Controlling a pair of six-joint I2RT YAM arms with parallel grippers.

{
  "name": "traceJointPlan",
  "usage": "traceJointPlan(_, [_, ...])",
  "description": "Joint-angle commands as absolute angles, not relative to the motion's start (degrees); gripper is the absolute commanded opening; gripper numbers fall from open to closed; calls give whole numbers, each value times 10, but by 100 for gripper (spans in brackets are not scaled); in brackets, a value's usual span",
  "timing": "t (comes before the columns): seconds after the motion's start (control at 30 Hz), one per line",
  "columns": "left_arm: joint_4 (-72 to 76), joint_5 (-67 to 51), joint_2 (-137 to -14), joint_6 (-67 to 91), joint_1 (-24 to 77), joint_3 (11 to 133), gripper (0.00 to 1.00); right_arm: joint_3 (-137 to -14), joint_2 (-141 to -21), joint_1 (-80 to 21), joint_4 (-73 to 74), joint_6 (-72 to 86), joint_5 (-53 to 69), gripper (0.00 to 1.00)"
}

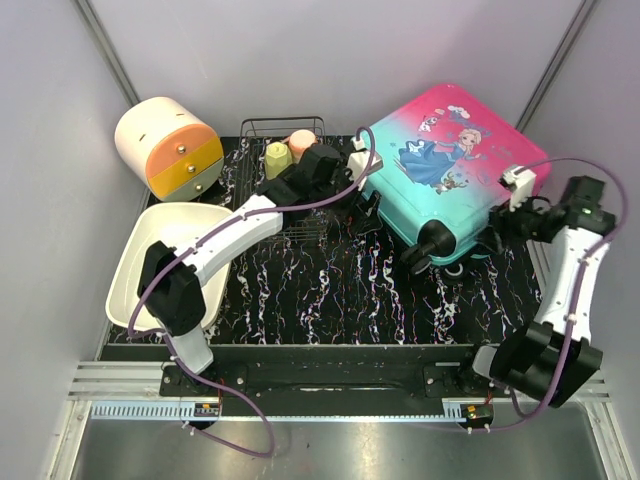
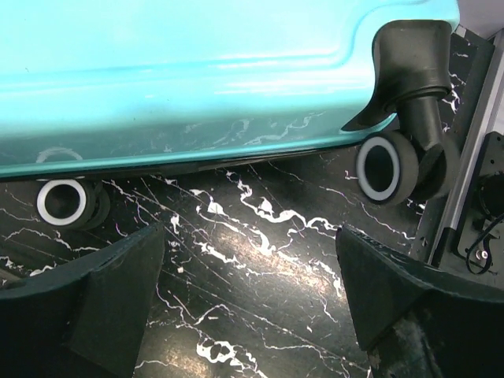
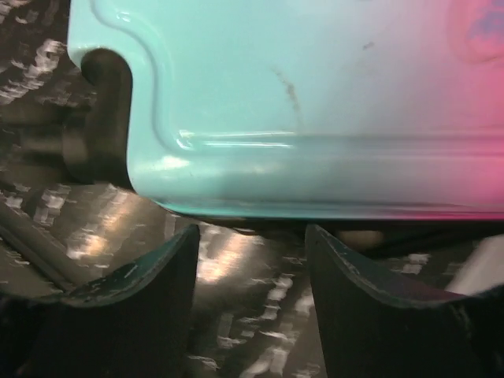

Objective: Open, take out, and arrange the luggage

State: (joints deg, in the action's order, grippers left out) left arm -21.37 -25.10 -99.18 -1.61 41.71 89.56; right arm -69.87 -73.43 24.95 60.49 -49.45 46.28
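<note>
The luggage [image 1: 450, 165] lies flat and closed at the back right of the black marbled table, its pink-to-teal lid with the cartoon girl facing up. My left gripper [image 1: 362, 198] hovers low at the case's left side, jaws wide apart over bare table. In the left wrist view [image 2: 248, 236] the teal shell [image 2: 197, 71] and two black-and-white wheels [image 2: 386, 168] lie just ahead. My right gripper [image 1: 497, 222] sits at the case's near right side. It stands open [image 3: 252, 232] just below the teal-to-pink shell [image 3: 315, 102], with nothing between its fingers.
A white-and-orange round drawer box [image 1: 168, 148] stands at the back left. A wire rack [image 1: 283, 130] holding cups sits behind my left arm. A white basin [image 1: 150, 240] lies at the left edge. Grey walls close in on three sides.
</note>
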Motion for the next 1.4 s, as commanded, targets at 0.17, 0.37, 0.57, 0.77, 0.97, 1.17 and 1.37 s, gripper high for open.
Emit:
traceJointPlan(0.17, [-179,-318,-994,-19,416,924,94,-874,-846,416,895,-1091,491,64])
traceJointPlan(0.37, [-152,-329,-990,-2,417,889,95,-872,-919,433,935,-1372,467,66])
traceJointPlan(0.57, [-110,-320,-979,46,416,846,95,-853,-958,430,927,-1521,472,68])
traceJointPlan(0.77, [-112,-332,-976,44,414,831,95,-861,-983,405,891,-1522,475,68])
traceJointPlan(0.97, [-114,-338,-983,47,408,834,95,-841,-983,375,889,-1523,446,65])
traceJointPlan(1.17, [-113,-340,-994,57,403,841,94,-806,-982,361,858,-1522,425,65])
traceJointPlan(1.37, [-100,-340,-1000,91,404,833,94,-749,-977,345,797,-1520,407,65])
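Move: The luggage's right-hand zip edge lies about 9 cm to the right of the right hand, 2 cm farther out and some 9 cm lower. The luggage's middle is about 13 cm ahead and 7 cm left of that hand, 9 cm down, and the near wheel 12 cm left, 1 cm back and 10 cm down. From the left hand, the zip edge is some 34 cm right, 3 cm back and 12 cm below. The right hand arcs about 14 cm right, sinks below its start, then eases 5 cm left towards the zip edge. ##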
